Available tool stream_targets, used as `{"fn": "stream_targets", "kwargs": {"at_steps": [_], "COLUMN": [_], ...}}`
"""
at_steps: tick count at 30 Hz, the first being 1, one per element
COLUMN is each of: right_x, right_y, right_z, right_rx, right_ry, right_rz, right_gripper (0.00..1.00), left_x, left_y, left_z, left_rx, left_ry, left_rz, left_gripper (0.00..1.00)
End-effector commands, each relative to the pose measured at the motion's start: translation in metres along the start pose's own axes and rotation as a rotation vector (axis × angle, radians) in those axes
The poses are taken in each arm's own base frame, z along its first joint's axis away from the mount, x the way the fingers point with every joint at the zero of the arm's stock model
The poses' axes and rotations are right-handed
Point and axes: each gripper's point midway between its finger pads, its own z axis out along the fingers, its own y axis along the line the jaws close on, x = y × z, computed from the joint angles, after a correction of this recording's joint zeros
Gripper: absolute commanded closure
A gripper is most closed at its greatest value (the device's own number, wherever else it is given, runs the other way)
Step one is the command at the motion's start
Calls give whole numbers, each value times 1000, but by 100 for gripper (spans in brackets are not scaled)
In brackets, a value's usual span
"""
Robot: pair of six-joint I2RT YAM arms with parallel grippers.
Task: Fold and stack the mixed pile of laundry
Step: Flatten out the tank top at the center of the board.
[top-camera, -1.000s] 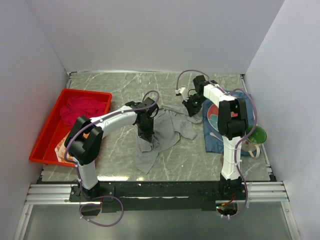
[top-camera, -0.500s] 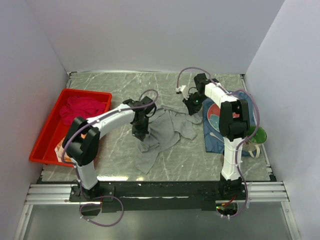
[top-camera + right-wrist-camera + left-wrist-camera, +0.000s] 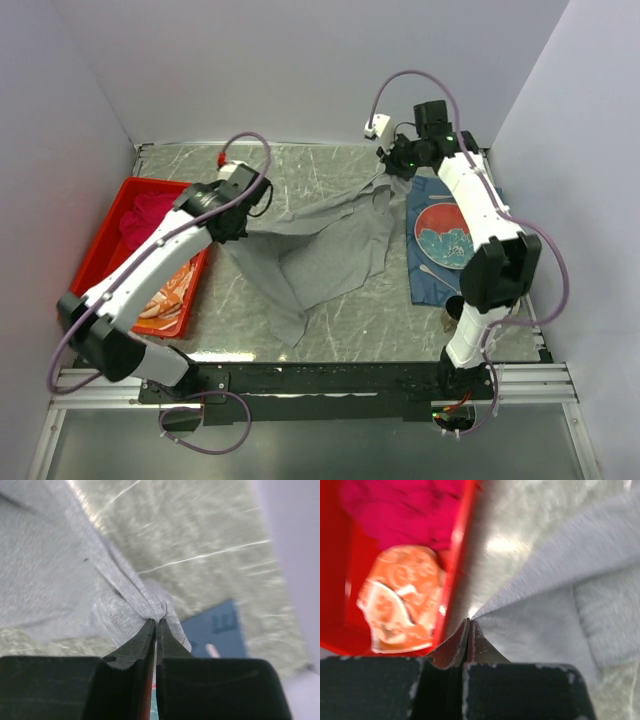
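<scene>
The long grey garment (image 3: 320, 250) hangs stretched above the table between both arms, its lower part draping down to the marble. My left gripper (image 3: 240, 222) is shut on its left corner (image 3: 530, 625), beside the red tray. At the far back my right gripper (image 3: 392, 172) is shut on a bunched edge of the same grey cloth (image 3: 125, 605). A crimson-magenta shirt (image 3: 150, 215) lies in the tray's far end, seen also in the left wrist view (image 3: 405, 510). The orange-and-white patterned cloth (image 3: 400, 600) lies in the tray's near end (image 3: 170, 290).
The red plastic tray (image 3: 95, 265) stands along the left wall. A dark blue placemat (image 3: 425, 275) with a patterned plate (image 3: 450, 235) lies at the right, under the right arm. Grey walls close in the table on three sides.
Both arms have lifted and pulled apart, the left toward the tray, the right to the back. The crumpled grey garment has been drawn up and spread out between them.
</scene>
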Motion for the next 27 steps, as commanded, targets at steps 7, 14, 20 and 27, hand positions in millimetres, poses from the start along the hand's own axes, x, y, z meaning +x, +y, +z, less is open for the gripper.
{"fn": "stream_targets", "kwargs": {"at_steps": [7,14,20,27], "right_x": [-55,-81,-90,-81], "right_y": [-23,15,38,33], "right_z": [-126,-213,-267,-271], "right_rx": [298,388,488,554], "right_ry": [-160,-295,-371,-378], "right_rz": [-115,-238,-282,-227], "right_gripper": [100,100,100,100], "left_x": [-60,-81,-87,-98], "left_y": [91,117,111,101], "left_z": [-102,-184,-220,-231], "left_rx": [8,252,377,421], "left_ry": [-473,-880,-1034,-1120], "left_rz": [-198,-193,-84,-42], "left_gripper": [99,99,99,99]}}
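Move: My left and right hands already pinch the tank top's two upper ends, both well off the board. The tank top's middle sags about 20 cm to the right of my left hand, 5 cm ahead and some 17 cm below; the red bin is roughly 17 cm to that hand's left, 5 cm ahead, 18 cm down. From my right hand, the tank top's middle lies about 12 cm back, 15 cm left and 17 cm down, the plate 7 cm back, 14 cm right and 21 cm down. Keeping both pinches shut, I swing the tank top up off the board: each hand climbs about 24 cm, the right also drawing well back and a little right over the plate side. My left eases back and left towards the bin side, then drifts partway right again near the top. Both wrists tip their fingers up, the left to nearly level, as the hands spread apart. ##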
